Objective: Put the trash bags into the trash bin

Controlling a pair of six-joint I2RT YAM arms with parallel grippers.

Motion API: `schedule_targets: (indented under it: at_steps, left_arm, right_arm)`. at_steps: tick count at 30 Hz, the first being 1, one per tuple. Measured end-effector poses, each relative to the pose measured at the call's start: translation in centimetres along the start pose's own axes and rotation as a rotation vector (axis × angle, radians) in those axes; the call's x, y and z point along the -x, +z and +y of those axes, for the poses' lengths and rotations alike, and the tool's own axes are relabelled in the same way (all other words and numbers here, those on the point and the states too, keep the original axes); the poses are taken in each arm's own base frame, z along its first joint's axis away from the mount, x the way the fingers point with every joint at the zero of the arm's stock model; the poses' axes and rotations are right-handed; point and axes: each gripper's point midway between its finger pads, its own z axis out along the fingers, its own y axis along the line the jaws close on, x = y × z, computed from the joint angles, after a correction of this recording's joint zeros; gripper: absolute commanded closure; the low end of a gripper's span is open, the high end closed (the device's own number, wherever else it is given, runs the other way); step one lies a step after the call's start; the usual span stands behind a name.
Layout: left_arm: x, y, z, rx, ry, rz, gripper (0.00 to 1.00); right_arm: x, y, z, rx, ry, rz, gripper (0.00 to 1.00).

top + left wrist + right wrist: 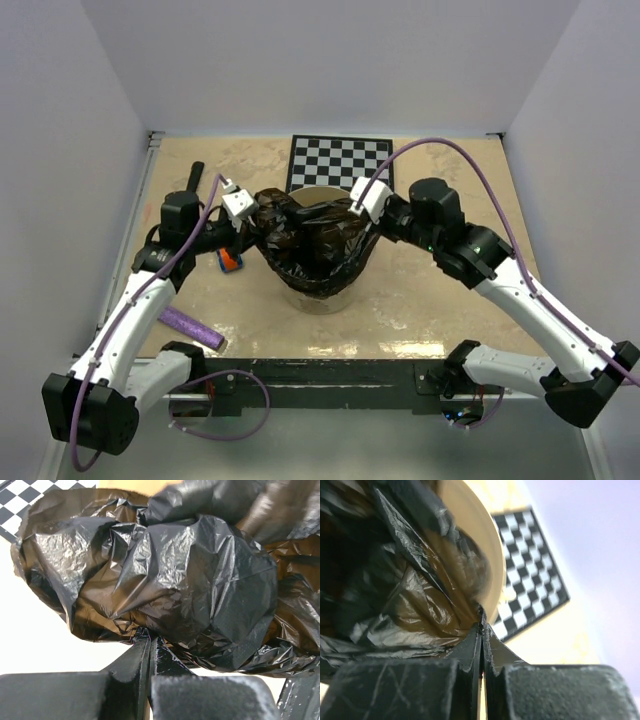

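Note:
A wrinkly black trash bag [310,238] is draped over the mouth of the cream trash bin [322,298] at the table's middle. My left gripper [251,217] is shut on the bag's left edge. In the left wrist view its jaws [149,639] pinch the glossy film [200,575]. At the bin's right rim my right gripper [353,208] is shut on the bag. The right wrist view shows the film [415,605] pinched at the tips [481,619], just beside the bin's rim [487,555]. A short black roll [193,175] lies at the far left.
A purple textured roll [190,328] lies near the left arm's base. A small orange and blue object [230,262] sits left of the bin. The chessboard [340,160] lies behind the bin. White walls close in the table on three sides.

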Motion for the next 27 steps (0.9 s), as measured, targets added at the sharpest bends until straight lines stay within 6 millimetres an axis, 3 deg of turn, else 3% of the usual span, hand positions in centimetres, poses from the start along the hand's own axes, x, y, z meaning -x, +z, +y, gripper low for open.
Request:
schedule_targets:
  at_steps: [5,11,13,19,27]
  left_arm:
    - [0.1,0.3,-0.2,-0.019,-0.021,-0.008,1.00]
    - [-0.2,0.8,-0.2,-0.042,-0.026,-0.003,1.00]
    - [-0.6,1.1,-0.1,-0.048,-0.026,0.009,0.87]
    - [-1.5,1.5,0.1,-0.062,-0.012,0.039,0.65]
    - [-1.6,-0.3,-0.2,-0.069,0.096,0.114,0.52]
  right_arm:
    - [-4.5,0.1,-1.5,-0.022,0.086,0.098,1.00]
    - [-6.9,0.9,-1.8,-0.002,0.156,0.146,1.00]
    - [-7.8,1.3,-2.1,-0.002,0.172,0.172,1.00]
    - [-10.4,1.9,-2.2,0.005,0.208,0.237,1.00]
    - [-10.4,2.4,-1.5,0.043,0.221,0.216,1.00]
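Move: Both hands already pinch the trash bag above the trash bin. The bin's middle lies about 12 cm left of the right hand, 2 cm ahead and roughly 19 cm below; from the left hand it is some 18 cm right, 2 cm ahead and 9 cm below. The chessboard is about 33 cm ahead of the right hand and 6 cm left; the toy car sits some 12 cm left and 9 cm ahead of the left hand, both on the table. Down and out to the right, with some forward in it, the right hand draws its pinched bag edge about 8 cm lower and past the bin's right rim, its fingers tipping some 15 degrees further down and staying shut. The left hand dips about 2 cm, then starts back up as its fingers open nearly halfway around the bag's left edge. ##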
